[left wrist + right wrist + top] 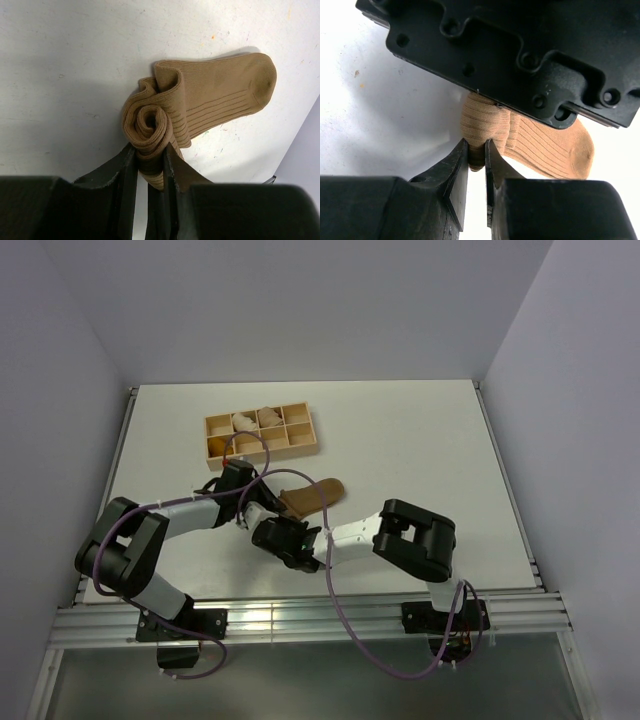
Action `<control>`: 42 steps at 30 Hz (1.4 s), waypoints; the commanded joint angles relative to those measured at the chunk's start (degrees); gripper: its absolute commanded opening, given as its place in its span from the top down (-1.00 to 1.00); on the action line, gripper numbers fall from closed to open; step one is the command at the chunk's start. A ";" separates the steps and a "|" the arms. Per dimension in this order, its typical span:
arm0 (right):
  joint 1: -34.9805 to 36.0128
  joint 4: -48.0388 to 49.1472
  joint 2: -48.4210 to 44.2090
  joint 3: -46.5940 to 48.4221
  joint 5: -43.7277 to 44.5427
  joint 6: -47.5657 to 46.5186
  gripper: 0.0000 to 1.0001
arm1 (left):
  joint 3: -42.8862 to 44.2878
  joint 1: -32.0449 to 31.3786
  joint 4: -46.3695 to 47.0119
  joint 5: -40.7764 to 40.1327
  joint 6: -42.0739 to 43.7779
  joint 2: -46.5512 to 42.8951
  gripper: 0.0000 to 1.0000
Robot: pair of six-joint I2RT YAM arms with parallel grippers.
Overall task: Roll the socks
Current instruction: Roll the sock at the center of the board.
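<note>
The socks (312, 495) show as tan-brown ribbed fabric lying on the white table, just in front of the arms. One end is wound into a tight roll (149, 122). The toe end (240, 85) still lies flat, stretched away from the roll. My left gripper (150, 150) is shut on one end of the roll. From the opposite side, my right gripper (476, 147) is shut on the roll's other end (485, 125). In the right wrist view the left gripper's black body (520, 55) hides the top of the roll. From above, the two grippers (250, 502) (278, 532) meet at the roll.
A wooden compartment tray (265, 453) stands just behind the socks. Pale rolled bundles (246, 421) lie in its back compartments. The left arm's purple cable (262, 455) loops over the tray's front edge. White walls close in the table on three sides.
</note>
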 commanded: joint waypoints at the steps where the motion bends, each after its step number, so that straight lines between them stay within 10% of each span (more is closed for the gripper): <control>1: -0.41 0.37 2.27 -0.11 -3.80 1.41 0.90 | -0.36 -0.42 -3.61 0.88 0.78 -0.92 0.60; 6: -1.63 0.28 -0.62 -1.86 -9.59 4.57 1.00 | -1.68 0.28 -3.79 -2.47 -0.89 -4.17 -0.47; 8: -3.21 0.28 -1.77 -2.74 -13.36 6.58 1.00 | -2.47 1.16 -4.94 -3.26 -1.68 -5.58 -0.58; 30: -24.39 5.46 -3.62 -6.61 -66.36 23.20 1.00 | -15.65 6.17 4.55 -7.40 -3.80 -23.59 -0.66; 42: -35.73 16.00 5.87 -5.21 -91.77 42.62 1.00 | -17.32 6.17 13.07 -1.61 -2.04 -19.57 -0.55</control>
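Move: The brown sock's roll sits between the two grippers, both already pinching it: its middle is about 1 cm ahead and 1 cm right of the left hand point, and about 1 cm ahead and 1 cm left of the right one, near finger height. The flat foot of the sock lies about 5 cm ahead and 9 cm to the right of the left hand, some 3 cm lower. The divided box is about 18 cm ahead of that hand, 5 cm to its left. Open the left fingers wide to let go of the roll, draw that gripper about 6 cm left, a little back and up, swinging it slightly counter-clockwise. Keep the right fingers shut on the roll and swing the right wrist from pointing forward round to pointing left and down, roughly 80 degrees with its left side rising, while the fingertips ease about 2 cm forward. ##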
